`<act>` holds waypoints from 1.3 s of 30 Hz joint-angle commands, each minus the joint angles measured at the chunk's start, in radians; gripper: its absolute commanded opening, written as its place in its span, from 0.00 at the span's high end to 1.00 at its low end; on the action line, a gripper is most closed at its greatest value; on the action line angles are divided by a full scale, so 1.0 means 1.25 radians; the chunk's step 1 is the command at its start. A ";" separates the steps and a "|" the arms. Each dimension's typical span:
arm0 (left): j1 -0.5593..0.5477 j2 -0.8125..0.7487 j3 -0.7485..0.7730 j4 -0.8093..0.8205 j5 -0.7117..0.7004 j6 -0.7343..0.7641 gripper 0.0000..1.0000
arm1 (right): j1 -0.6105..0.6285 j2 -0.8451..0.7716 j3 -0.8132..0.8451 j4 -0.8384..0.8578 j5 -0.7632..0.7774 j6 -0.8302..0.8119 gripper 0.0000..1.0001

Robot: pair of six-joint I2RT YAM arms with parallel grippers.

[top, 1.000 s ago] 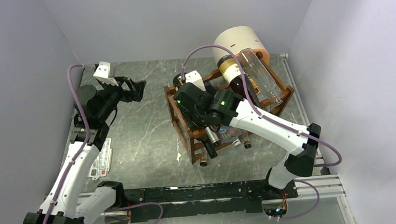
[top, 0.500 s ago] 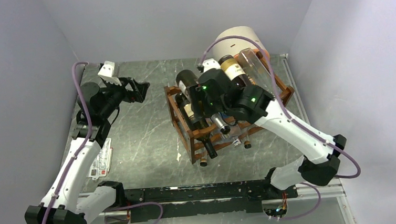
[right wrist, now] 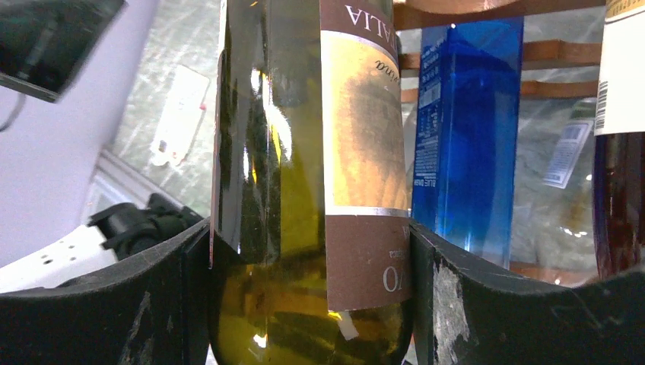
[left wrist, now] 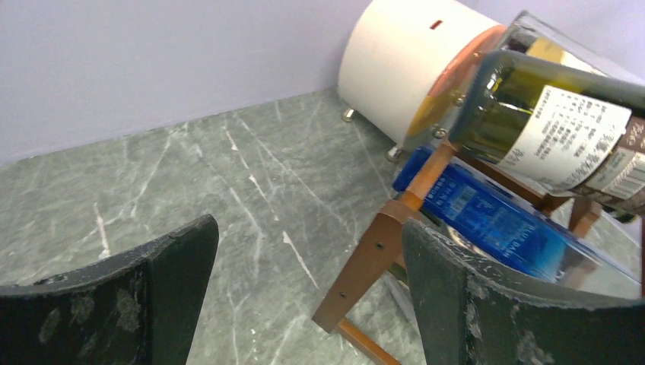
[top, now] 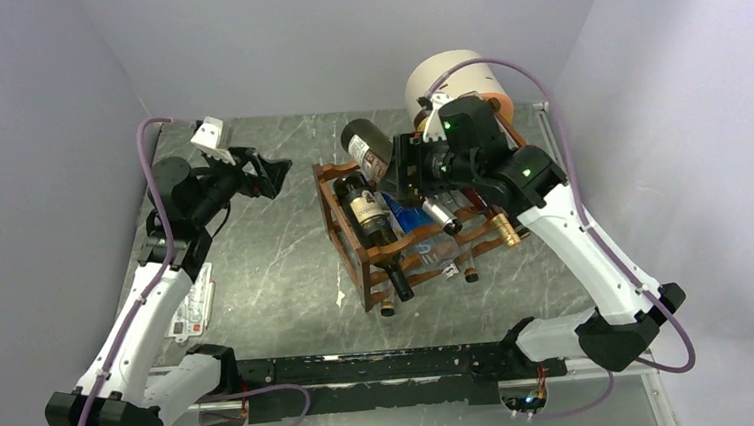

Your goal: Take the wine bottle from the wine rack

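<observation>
The wine rack [top: 343, 237] is reddish-brown wood and stands mid-table; its corner post shows in the left wrist view [left wrist: 373, 258]. My right gripper [top: 403, 167] is shut on an olive-green wine bottle [top: 362, 146] with a brown and gold label [right wrist: 357, 152]. It holds the bottle tilted above the rack's back left corner. The fingers [right wrist: 471, 304] press both sides of its body around the middle. The same bottle shows at the upper right of the left wrist view [left wrist: 548, 125]. My left gripper [top: 272, 174] is open and empty, left of the rack.
A dark bottle [top: 368, 219] with a white label and a blue bottle [top: 405, 217] lie in the rack; the blue one also shows in the left wrist view [left wrist: 494, 220]. A white-and-orange cylinder [top: 452, 75] stands behind. A white card [top: 191, 306] lies at the left edge.
My right arm has risen over the rack, drawing the green bottle up and back. My left gripper has crept right toward the rack.
</observation>
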 commanded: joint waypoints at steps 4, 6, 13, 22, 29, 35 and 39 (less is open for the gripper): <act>-0.106 -0.007 0.096 -0.017 0.055 0.012 0.07 | -0.082 -0.035 0.110 0.021 -0.214 0.002 1.00; -0.132 -0.012 0.121 -0.041 0.087 0.040 0.07 | -0.095 -0.026 0.120 0.003 -0.257 -0.001 1.00; -0.291 -0.094 0.132 -0.092 0.160 0.304 0.07 | -0.144 0.014 0.155 -0.041 -0.397 -0.013 1.00; -0.657 0.031 0.314 -0.344 -0.148 0.692 0.07 | -0.146 0.110 0.293 -0.204 -0.455 -0.079 1.00; -0.793 0.140 0.353 -0.289 -0.398 0.870 0.07 | -0.146 0.090 0.256 -0.206 -0.463 -0.083 1.00; -0.793 0.163 0.350 -0.243 -0.459 0.913 0.07 | -0.146 0.064 0.231 -0.207 -0.456 -0.086 1.00; -0.793 0.155 0.345 -0.229 -0.458 0.901 0.07 | -0.146 0.057 0.212 -0.201 -0.461 -0.086 1.00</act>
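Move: Gripped about its middle in the right hand, the wine bottle hangs clear of the rack; from the empty left hand it lies some 24 cm to the right and 5 cm back, at about the same height. Roughly 15 cm below the right hand lies the blue bottle, almost straight under it. The black-necked bottle lies equally low, about 8 cm left and 4 cm back. The red-brown bottle is 10 cm right, 3 cm ahead and 9 cm down. Swinging across to the held bottle, the left hand goes about 20 cm right and 13 cm back in a rising arc, then dips and eases forward beside it. It rolls hard, left side up, and turns clockwise until its open fingers point mostly right. The right hand keeps its grip, lifts the bottle about 5 cm, lets it sink slightly while drawing back, and turns it some 15 degrees counter-clockwise. ##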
